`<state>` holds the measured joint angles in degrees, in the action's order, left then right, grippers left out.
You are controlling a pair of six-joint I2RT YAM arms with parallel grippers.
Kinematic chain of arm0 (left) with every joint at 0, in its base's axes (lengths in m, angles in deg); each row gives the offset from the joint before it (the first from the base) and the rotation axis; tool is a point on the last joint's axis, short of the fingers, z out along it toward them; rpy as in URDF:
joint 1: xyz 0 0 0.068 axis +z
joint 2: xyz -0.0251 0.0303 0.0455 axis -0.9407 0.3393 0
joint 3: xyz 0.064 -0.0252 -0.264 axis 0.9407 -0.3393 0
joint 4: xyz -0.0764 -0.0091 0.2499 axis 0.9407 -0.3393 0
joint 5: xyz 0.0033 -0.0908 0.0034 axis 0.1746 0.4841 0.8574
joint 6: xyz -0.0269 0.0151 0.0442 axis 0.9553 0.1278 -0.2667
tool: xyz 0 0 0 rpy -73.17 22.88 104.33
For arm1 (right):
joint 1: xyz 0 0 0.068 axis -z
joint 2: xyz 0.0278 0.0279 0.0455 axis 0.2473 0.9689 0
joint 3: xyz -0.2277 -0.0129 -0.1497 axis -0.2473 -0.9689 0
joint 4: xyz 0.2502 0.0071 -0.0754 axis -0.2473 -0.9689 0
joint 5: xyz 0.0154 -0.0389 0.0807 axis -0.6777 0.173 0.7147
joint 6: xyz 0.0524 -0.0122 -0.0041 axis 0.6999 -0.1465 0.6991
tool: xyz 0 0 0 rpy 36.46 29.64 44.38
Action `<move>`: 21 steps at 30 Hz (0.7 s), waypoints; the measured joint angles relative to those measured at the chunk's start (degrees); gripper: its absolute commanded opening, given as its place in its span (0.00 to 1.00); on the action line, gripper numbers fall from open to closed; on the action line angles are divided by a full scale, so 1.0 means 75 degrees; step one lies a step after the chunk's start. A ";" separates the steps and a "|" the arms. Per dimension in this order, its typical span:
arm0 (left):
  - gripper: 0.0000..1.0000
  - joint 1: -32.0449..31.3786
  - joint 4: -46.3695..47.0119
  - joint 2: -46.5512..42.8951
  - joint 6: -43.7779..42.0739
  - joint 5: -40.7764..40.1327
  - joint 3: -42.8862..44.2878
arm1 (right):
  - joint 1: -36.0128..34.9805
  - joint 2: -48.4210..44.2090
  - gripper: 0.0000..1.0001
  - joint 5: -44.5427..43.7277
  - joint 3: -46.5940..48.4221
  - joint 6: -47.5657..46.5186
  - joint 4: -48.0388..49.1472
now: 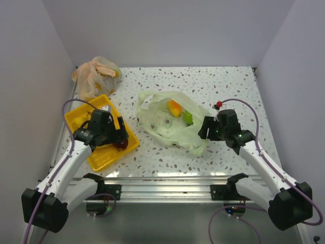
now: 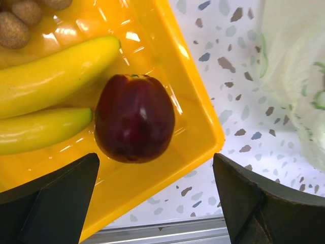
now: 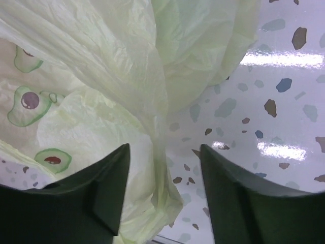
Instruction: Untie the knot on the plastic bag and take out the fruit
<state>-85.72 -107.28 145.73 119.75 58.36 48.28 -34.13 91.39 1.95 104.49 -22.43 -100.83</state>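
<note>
The pale green plastic bag (image 1: 165, 127) lies open mid-table, with an orange-yellow fruit (image 1: 174, 107) and a green round fruit (image 1: 188, 118) showing inside. My right gripper (image 1: 204, 128) is open at the bag's right edge; in its wrist view a gathered fold of the bag (image 3: 152, 101) runs between the spread fingers (image 3: 101, 188). My left gripper (image 1: 122, 134) hangs open over the yellow tray (image 1: 104, 157). The dark red apple (image 2: 134, 118) rests in the tray just beyond the fingers (image 2: 56, 198), untouched. Two bananas (image 2: 56, 71) and the brown round fruits (image 2: 20, 20) lie beside the apple.
An orange-beige plastic bag (image 1: 96, 76) is crumpled at the back left, behind the tray. Side walls close in the speckled table (image 1: 228, 86). A metal rail (image 1: 162, 180) runs along the near edge between the arm bases.
</note>
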 measured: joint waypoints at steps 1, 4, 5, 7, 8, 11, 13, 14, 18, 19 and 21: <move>1.00 0.0000 0.0035 -0.0082 -0.0017 0.0044 0.0047 | 0.0000 0.0000 0.70 -0.0012 0.0067 -0.0044 -0.0102; 1.00 0.0000 0.0239 -0.0434 -0.0137 0.0274 0.0254 | 0.0000 0.0003 0.85 -0.0029 0.0367 -0.0221 -0.0388; 1.00 0.0000 0.0341 -0.0551 -0.0152 0.0393 0.0341 | 0.0000 0.0003 0.87 -0.0029 0.0525 -0.0312 -0.0498; 1.00 -0.0029 0.0580 -0.0705 -0.0163 0.0627 0.0533 | 0.0000 0.0055 0.95 -0.0026 0.0895 -0.0449 -0.0676; 1.00 -0.0082 0.0714 -0.0749 -0.0157 0.0726 0.0656 | 0.0000 0.0105 0.97 -0.0026 0.1113 -0.0507 -0.0755; 1.00 -0.0493 0.1247 -0.0711 -0.0125 0.0857 0.1000 | 0.0000 0.0446 0.99 -0.0023 0.1813 -0.0647 -0.0880; 1.00 -0.1099 0.1632 -0.0498 -0.0076 0.0737 0.1209 | 0.0000 0.0758 0.99 -0.0017 0.2194 -0.0653 -0.0889; 1.00 -0.1486 0.1839 -0.0271 -0.0052 0.0676 0.1335 | 0.0000 0.0947 0.99 -0.0006 0.2378 -0.0638 -0.0892; 1.00 -0.2626 0.2806 0.0804 0.0061 0.0501 0.1687 | -0.0006 0.1638 0.99 0.0035 0.2760 -0.0513 -0.0737; 1.00 -0.2871 0.3092 0.1154 0.0073 0.0391 0.1722 | -0.0015 0.1880 0.99 0.0032 0.2862 -0.0490 -0.0729; 1.00 -0.3261 0.3544 0.1731 0.0082 0.0175 0.1743 | -0.0061 0.2299 0.99 -0.0006 0.3025 -0.0478 -0.0708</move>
<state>-110.18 -80.70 158.71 120.36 59.67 61.35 -34.59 108.64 1.90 127.18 -26.01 -106.15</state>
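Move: The green apple in the open bag lies about 32 cm to the right of my left hand, 14 cm ahead and some 6 cm lower. The mango is also in the bag, roughly 26 cm right and 20 cm ahead, and the dark red fruit lies right under that hand, 5 cm down in the yellow box. From my right hand the bag's right rim is about 8 cm ahead, 2 cm left and 5 cm below; the apple is 12 cm ahead, 9 cm left. I lift my empty left hand about 12 cm clear of the dark red fruit and swing it some 18 cm right and a little forward, over the bag towards the green apple, turning clockwise, tipping the fingertips outward and starting to sink at the end. Meanwhile my right hand opens from half to fully wide, rises, then goes about 7 cm forward and slightly left above the bag's right edge, dipping a little last. ##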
